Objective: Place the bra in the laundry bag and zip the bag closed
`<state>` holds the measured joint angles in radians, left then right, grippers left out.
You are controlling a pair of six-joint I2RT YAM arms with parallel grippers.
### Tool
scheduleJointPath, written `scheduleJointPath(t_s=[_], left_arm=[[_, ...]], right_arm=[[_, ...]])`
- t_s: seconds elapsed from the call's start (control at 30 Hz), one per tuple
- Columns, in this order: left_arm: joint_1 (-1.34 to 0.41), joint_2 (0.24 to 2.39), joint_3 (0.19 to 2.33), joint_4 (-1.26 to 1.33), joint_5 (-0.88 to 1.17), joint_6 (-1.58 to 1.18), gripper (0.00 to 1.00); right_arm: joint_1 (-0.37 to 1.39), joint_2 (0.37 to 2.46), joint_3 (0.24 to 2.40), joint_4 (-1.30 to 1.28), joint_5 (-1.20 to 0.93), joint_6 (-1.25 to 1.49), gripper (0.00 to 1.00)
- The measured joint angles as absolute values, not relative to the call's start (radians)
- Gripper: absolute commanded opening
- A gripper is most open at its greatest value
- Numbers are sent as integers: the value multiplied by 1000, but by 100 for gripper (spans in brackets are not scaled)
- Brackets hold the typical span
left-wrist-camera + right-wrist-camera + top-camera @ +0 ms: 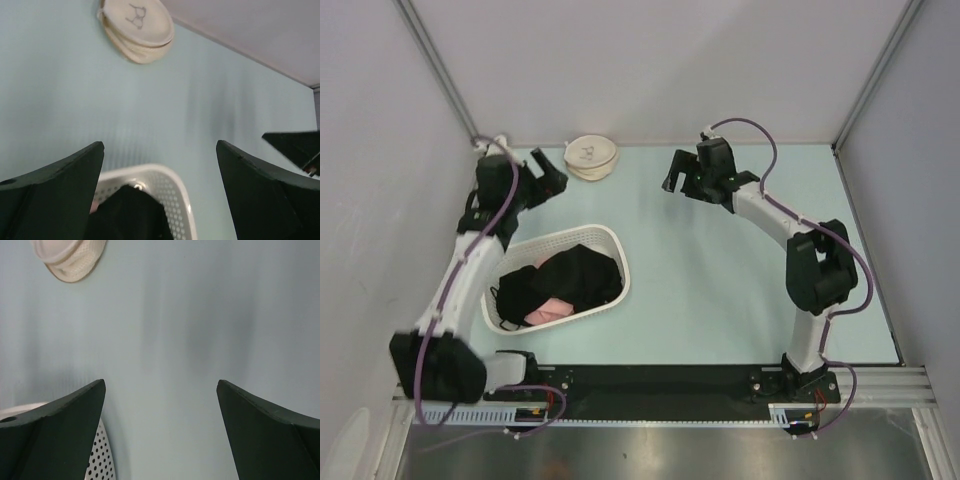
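The laundry bag (pixel 591 157), a round cream mesh pouch with a small dark logo, lies shut at the back of the table; it also shows in the left wrist view (pixel 137 27) and the right wrist view (pixel 70 257). The bra (pixel 518 287) is black fabric with a thin strap. It lies in a white perforated basket (pixel 616 243) among other dark cloth (pixel 130 210). My left gripper (pixel 552 172) (pixel 160 150) hangs open and empty, just left of the bag and above the basket's far end. My right gripper (pixel 672 176) (pixel 161 390) is open and empty, right of the bag.
The basket (pixel 170 175) (pixel 102 460) also holds a dark cloth (pixel 585 272) and a pink garment (pixel 548 310). Grey walls close the table's back and both sides. The right gripper's tip (pixel 295 147) shows at the edge of the left wrist view.
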<state>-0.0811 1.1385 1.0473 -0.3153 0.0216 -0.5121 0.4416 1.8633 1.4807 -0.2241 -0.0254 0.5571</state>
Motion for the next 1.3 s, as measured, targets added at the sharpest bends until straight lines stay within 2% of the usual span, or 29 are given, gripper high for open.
scheduleJointPath(t_s=[0.07, 0.2, 0.4, 0.47, 0.63, 0.8, 0.83, 0.9, 1.03, 1.17, 1.3], left_arm=[[-64, 1328, 1183, -303, 93, -513, 100], [-43, 1681, 1478, -311, 165, -547, 98], [-27, 2037, 1710, -294, 188, -723, 88], [-27, 2114, 1745, -265, 190, -798, 82], [-27, 2252, 1803, -198, 182, -969, 72], [-28, 2340, 1824, -134, 159, -1127, 61], [-30, 2354, 1827, -129, 152, -1156, 52], [-32, 2392, 1859, -130, 138, -1215, 42], [-35, 2440, 1916, -139, 114, -1298, 0], [-37, 2440, 1932, -143, 101, -1301, 0], [-44, 2420, 1935, -142, 114, -1243, 0]], right_arm=[[442, 1896, 1527, -276, -41, 534, 100], [442, 1879, 1466, -313, -118, 495, 100], [493, 1731, 1185, -292, -223, 511, 100], [573, 1645, 1095, -286, -222, 525, 100], [726, 1444, 966, -264, -233, 549, 100], [776, 1238, 897, -286, -203, 548, 100], [779, 1191, 885, -297, -190, 548, 100], [780, 1101, 866, -322, -162, 547, 100], [775, 956, 813, -350, -113, 551, 100], [763, 914, 776, -383, -86, 558, 100], [722, 974, 770, -389, -83, 558, 100]])
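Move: The laundry bag lies on the table about 28 cm ahead of my left hand, some 4 cm to its right and 22 cm below. The laundry basket's middle is about 10 cm behind that hand, 1 cm to its left and 22 cm down; the black clothing inside is also 10 cm back, but 1 cm to the right, at about the same depth. From my right hand the bag is roughly 19 cm ahead, 26 cm left and 13 cm below. I shoot my left hand forward some 28 cm and down about 20 to the laundry bag, rolling its left side down some 40 degrees and tipping the fingers lower, then shut the open fingers on the bag's near-left rim beside the zip and start lifting, about 2 cm. My right hand, still open and empty, draws back some 26 cm, dipping, rising, then sinking again. ##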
